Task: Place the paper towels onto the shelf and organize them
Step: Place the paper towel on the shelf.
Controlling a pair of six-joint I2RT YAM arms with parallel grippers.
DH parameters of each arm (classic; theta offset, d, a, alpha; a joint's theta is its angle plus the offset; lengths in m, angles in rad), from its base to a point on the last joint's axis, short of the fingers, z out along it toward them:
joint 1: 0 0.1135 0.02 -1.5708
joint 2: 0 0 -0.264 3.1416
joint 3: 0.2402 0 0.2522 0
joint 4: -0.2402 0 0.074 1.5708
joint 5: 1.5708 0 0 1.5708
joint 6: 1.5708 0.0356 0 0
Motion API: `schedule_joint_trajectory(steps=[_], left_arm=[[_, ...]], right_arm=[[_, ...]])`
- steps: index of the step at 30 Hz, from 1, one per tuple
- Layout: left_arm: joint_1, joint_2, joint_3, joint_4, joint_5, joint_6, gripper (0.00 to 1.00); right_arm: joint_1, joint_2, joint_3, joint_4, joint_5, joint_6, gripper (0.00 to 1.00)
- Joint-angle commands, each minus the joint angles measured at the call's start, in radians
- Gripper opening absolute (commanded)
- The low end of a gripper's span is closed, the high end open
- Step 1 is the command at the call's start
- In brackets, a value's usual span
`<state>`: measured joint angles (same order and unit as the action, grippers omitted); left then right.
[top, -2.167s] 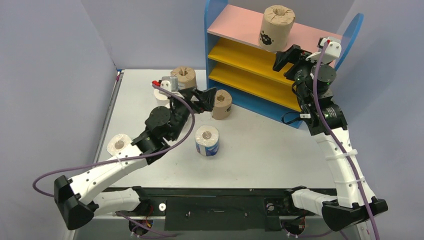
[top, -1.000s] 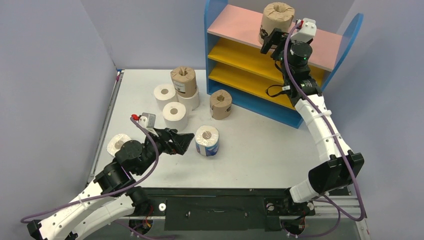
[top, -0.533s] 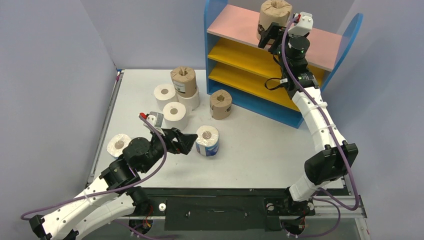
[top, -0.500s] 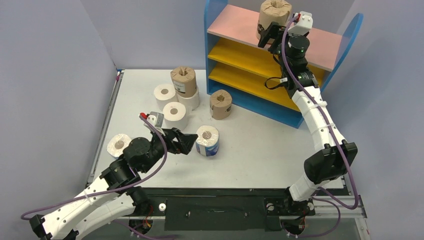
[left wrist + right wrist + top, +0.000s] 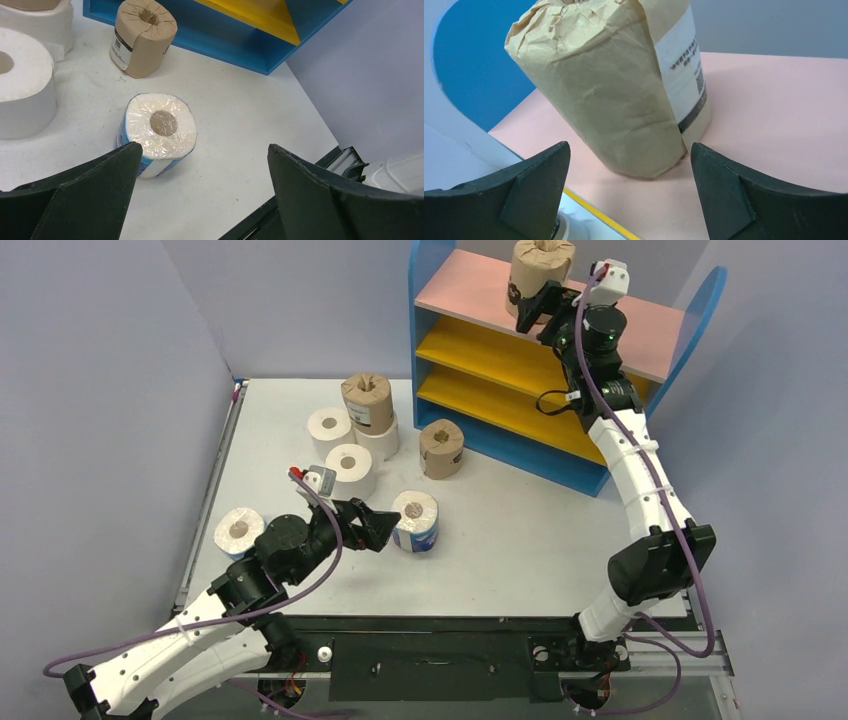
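A brown-wrapped paper towel roll (image 5: 538,275) (image 5: 624,95) stands upright on the pink top board (image 5: 470,290) of the shelf. My right gripper (image 5: 543,308) (image 5: 629,146) is open just in front of it, a finger at each side with gaps. On the table stands a blue-and-white wrapped roll (image 5: 415,520) (image 5: 157,127). My left gripper (image 5: 383,530) (image 5: 203,146) is open near it but higher up, nothing held. More rolls remain on the table: a brown one (image 5: 441,447) (image 5: 142,37) and white ones (image 5: 350,470).
A brown roll (image 5: 366,400) sits on top of a white roll (image 5: 384,440), with another white roll (image 5: 328,428) beside it. One white roll (image 5: 238,532) stands near the table's left edge. The shelf's two yellow boards (image 5: 490,355) hold nothing. Grey walls enclose the table.
The brown roll has shifted back and left on the pink board, with my right gripper following. My left gripper has moved down, closer to the blue-and-white roll.
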<state>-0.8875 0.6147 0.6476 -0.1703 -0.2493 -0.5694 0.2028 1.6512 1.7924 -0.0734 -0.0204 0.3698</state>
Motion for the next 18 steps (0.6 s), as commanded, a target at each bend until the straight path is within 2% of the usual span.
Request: schedule_joint_trajectory(steps=[1,9,18], left_arm=[[0.001,0.006,0.01,0.057,0.028,-0.012,0.96],[0.001,0.01,0.004,0.05,0.033,-0.036,0.96],[0.001,-0.004,-0.009,0.048,0.038,-0.037,0.96]], right_arm=[[-0.023,-0.108,-0.046,0.02,-0.037,0.086,0.86],[-0.051,-0.156,0.006,-0.043,-0.048,0.152,0.86],[-0.086,-0.059,0.074,-0.019,-0.145,0.21,0.86]])
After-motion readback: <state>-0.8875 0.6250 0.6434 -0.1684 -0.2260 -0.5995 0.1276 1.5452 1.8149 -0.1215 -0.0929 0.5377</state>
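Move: The brown paper towel stands on the pink top shelf right in front of the right hand's open fingers, its middle about 5 cm ahead, 1 cm left and 3 cm above. The shelf's left side panel is some 21 cm left and 5 cm farther out than this hand, the right side panel about 23 cm right and 4 cm back. From the left hand the towel is roughly 36 cm ahead, 28 cm right and 21 cm above. The brown paper towel is left standing as the right hand's open fingertips come free of its front side: the hand first draws back about 4 cm, then mostly climbs some 5 cm, drifting a little right throughout. The wrist rolls about 10 degrees, left side rising, and the fingers stay wide open. ##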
